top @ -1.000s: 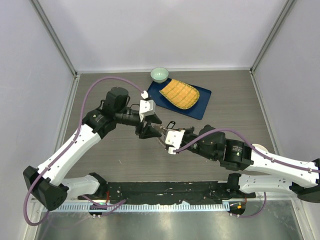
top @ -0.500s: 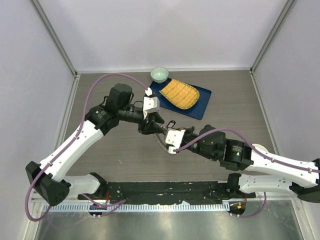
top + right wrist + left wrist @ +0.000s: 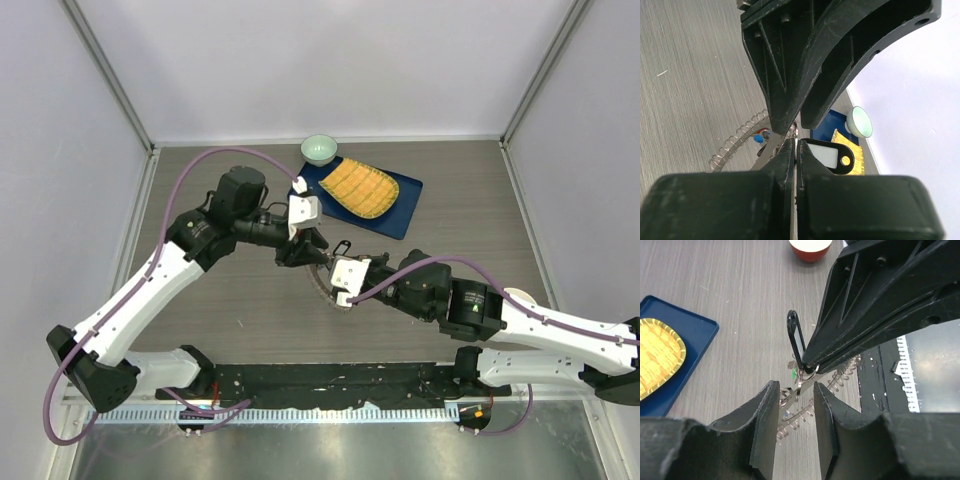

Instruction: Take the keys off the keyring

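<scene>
The keyring (image 3: pixel 322 290) is a thin coil-fringed metal ring beside the right arm's wrist. My right gripper (image 3: pixel 335 268) is shut on the keyring where a black tag (image 3: pixel 796 337) with a white label (image 3: pixel 827 156) hangs. The right fingertips (image 3: pixel 790 150) press tight together. Silvery keys (image 3: pixel 799 385) dangle below that pinch, and a blue-headed key (image 3: pixel 757 138) lies by the coils (image 3: pixel 740 137). My left gripper (image 3: pixel 795 397) comes in from the far left, open, its fingers (image 3: pixel 767 410) straddling one dangling key without touching it.
A blue tray (image 3: pixel 400 212) with a yellow woven mat (image 3: pixel 360 188) lies behind the grippers, and a pale green bowl (image 3: pixel 319 149) stands at its far left corner. A round red and white object (image 3: pixel 810 247) sits further along the table. The black base rail (image 3: pixel 330 380) runs along the near edge.
My left gripper has barely moved, and its jaws have narrowed around a hanging key. The right gripper has stayed shut in place.
</scene>
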Available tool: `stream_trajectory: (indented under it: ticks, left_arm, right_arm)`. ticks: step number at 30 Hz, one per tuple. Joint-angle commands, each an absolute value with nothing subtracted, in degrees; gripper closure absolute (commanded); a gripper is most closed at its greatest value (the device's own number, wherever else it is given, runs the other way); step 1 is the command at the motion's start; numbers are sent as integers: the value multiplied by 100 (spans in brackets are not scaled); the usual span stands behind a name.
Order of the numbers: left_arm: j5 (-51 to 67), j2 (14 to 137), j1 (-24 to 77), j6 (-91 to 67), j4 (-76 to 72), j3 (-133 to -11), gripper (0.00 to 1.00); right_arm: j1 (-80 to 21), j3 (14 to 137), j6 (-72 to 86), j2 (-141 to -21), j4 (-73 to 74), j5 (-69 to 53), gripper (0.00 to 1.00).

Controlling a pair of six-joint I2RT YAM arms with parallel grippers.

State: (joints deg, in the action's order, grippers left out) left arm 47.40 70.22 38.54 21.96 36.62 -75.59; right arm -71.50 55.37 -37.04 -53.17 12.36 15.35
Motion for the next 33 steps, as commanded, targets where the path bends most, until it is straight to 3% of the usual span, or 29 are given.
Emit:
stream_trajectory:
  ticks: [1,18,23,24,27,30,33]
  left_arm:
    - [4606,6970,3929,2417,3876,-7936,64]
    - [4553,7224,4060,2777,4518,-8174,71]
    - [4702,7303,4078,2769,4491,-8244,87]
    - [4789,7304,4078,2777,4491,-8270,100]
    - [4877,7217,4061,2733,4325,-8236,100]
    - [5419,6831,3824,1972,3133,-7763,100]
    - [6080,6461,3315,67,797,-6910,100]
  right_arm:
    - [-7154,5572,-3595,-5238,677,1635,99]
    - [-7154,5537,-3551,-5229,598,1591,99]
    - [-7154,5537,-3524,-5221,606,1573,99]
    - [-7154,5537,-3507,-5212,598,1565,99]
    - [-7154,5537,-3533,-5177,624,1608,99]
    - [-7154,5450,-3787,-5107,607,1600,99]
    - [-7154,5388,-3990,-5036,528,1442,99]
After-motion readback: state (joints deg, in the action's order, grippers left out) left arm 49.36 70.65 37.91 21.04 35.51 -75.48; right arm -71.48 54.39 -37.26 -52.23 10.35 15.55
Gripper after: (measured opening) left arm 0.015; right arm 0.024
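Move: The wire keyring held at the right fingertips lies practically between the left hand's parted tips, about 1 cm to their right and at their height. From the left hand, the black key fob stands some 3 cm to the right, 2 cm ahead and 1 cm higher, while the spring coil hangs about 6 cm back, straight below that line, some 5 cm lower. From the right hand, the keyring is roughly 1 cm to the left, level with its tips. The left hand, already at the keyring and pointing to the right, makes only small adjustments: it rises about 1 cm, eases back and sinks some 1.5 cm with a slight roll, then shuts its fingers from about a third open to pinch the keyring's wire right beside the right fingertips. Once shut it comes up and forward again by about a centimetre, rolling back a few degrees, while the right hand holds its place and keeps its closed grip on the ring by the fob. ##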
